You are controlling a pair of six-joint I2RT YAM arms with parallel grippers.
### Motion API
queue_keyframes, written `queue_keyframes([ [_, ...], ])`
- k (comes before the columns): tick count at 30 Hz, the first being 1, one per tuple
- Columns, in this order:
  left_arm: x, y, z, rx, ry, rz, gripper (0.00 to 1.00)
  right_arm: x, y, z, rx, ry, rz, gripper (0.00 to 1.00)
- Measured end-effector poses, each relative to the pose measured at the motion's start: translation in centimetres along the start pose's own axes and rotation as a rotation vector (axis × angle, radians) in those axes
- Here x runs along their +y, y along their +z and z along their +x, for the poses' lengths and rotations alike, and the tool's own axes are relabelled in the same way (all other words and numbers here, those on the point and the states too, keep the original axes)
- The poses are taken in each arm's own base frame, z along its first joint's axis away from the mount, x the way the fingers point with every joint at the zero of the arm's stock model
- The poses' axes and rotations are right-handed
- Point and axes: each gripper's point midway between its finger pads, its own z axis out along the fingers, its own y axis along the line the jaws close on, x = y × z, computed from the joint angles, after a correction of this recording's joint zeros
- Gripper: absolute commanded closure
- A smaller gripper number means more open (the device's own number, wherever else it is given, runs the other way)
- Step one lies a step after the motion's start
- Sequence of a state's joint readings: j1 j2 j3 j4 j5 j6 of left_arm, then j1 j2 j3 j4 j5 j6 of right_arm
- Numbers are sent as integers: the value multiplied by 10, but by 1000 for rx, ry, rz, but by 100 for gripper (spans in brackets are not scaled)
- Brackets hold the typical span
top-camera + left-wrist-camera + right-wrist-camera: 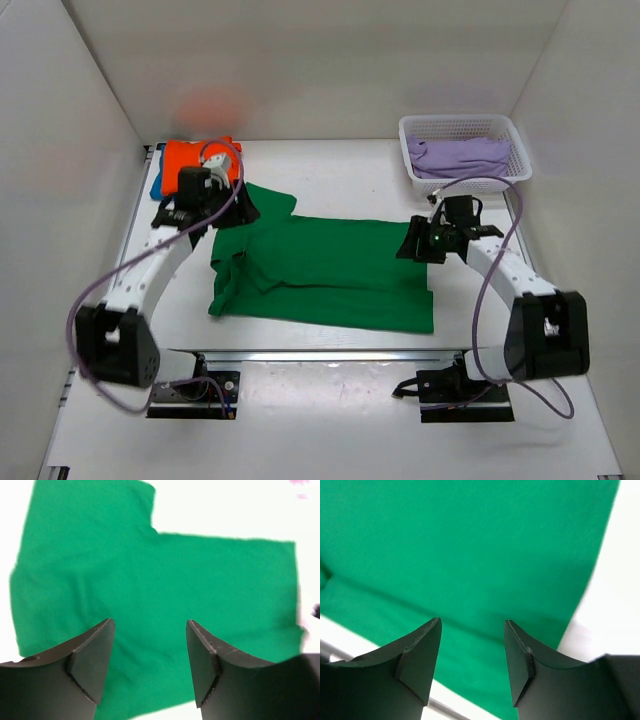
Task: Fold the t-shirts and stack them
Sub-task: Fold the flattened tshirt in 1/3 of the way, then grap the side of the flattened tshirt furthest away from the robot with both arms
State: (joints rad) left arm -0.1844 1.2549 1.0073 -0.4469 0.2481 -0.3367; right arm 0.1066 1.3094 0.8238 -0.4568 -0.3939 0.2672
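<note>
A bright green t-shirt (330,270) lies spread across the middle of the table, its near long side folded over and one sleeve (268,203) sticking out at the far left. It fills the left wrist view (150,565) and the right wrist view (470,545). My left gripper (232,212) is open and empty above the shirt's far left sleeve. My right gripper (418,243) is open and empty above the shirt's right edge. A folded orange t-shirt (198,158) lies on a folded blue t-shirt (156,184) at the far left.
A white mesh basket (420,133) with lilac cloth (468,155) stands at the far right. White walls close in the table on the left, back and right. A metal rail (330,352) runs along the near edge.
</note>
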Motion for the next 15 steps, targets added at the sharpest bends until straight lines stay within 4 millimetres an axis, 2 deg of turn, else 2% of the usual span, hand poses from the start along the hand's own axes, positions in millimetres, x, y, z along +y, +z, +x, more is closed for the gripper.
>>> queue_keyframes([
  [4, 39, 57, -30, 35, 12, -93, 32, -19, 27, -19, 29, 31, 71, 48],
  [8, 64, 115, -50, 78, 54, -167, 30, -32, 45, -42, 28, 51, 121, 48],
  [11, 77, 148, -55, 108, 87, -218, 28, -41, 53, -59, 11, 59, 162, 48],
  [15, 97, 182, -58, 147, 114, -293, 28, -53, 57, -77, -15, 71, 211, 47],
])
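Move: The green t-shirt's far sleeve edge lies about 19 cm ahead of the left hand and 17 below; the orange folded shirt lies some 25 cm ahead and 20 cm to its left. For the right hand, the shirt's far right corner is roughly 12 cm ahead, 8 cm to the right and 9 below, with the white basket about 30 cm ahead and 24 cm right. Both open hands reach forward and down, left about 20 cm towards the sleeve, right 10 towards the corner. ##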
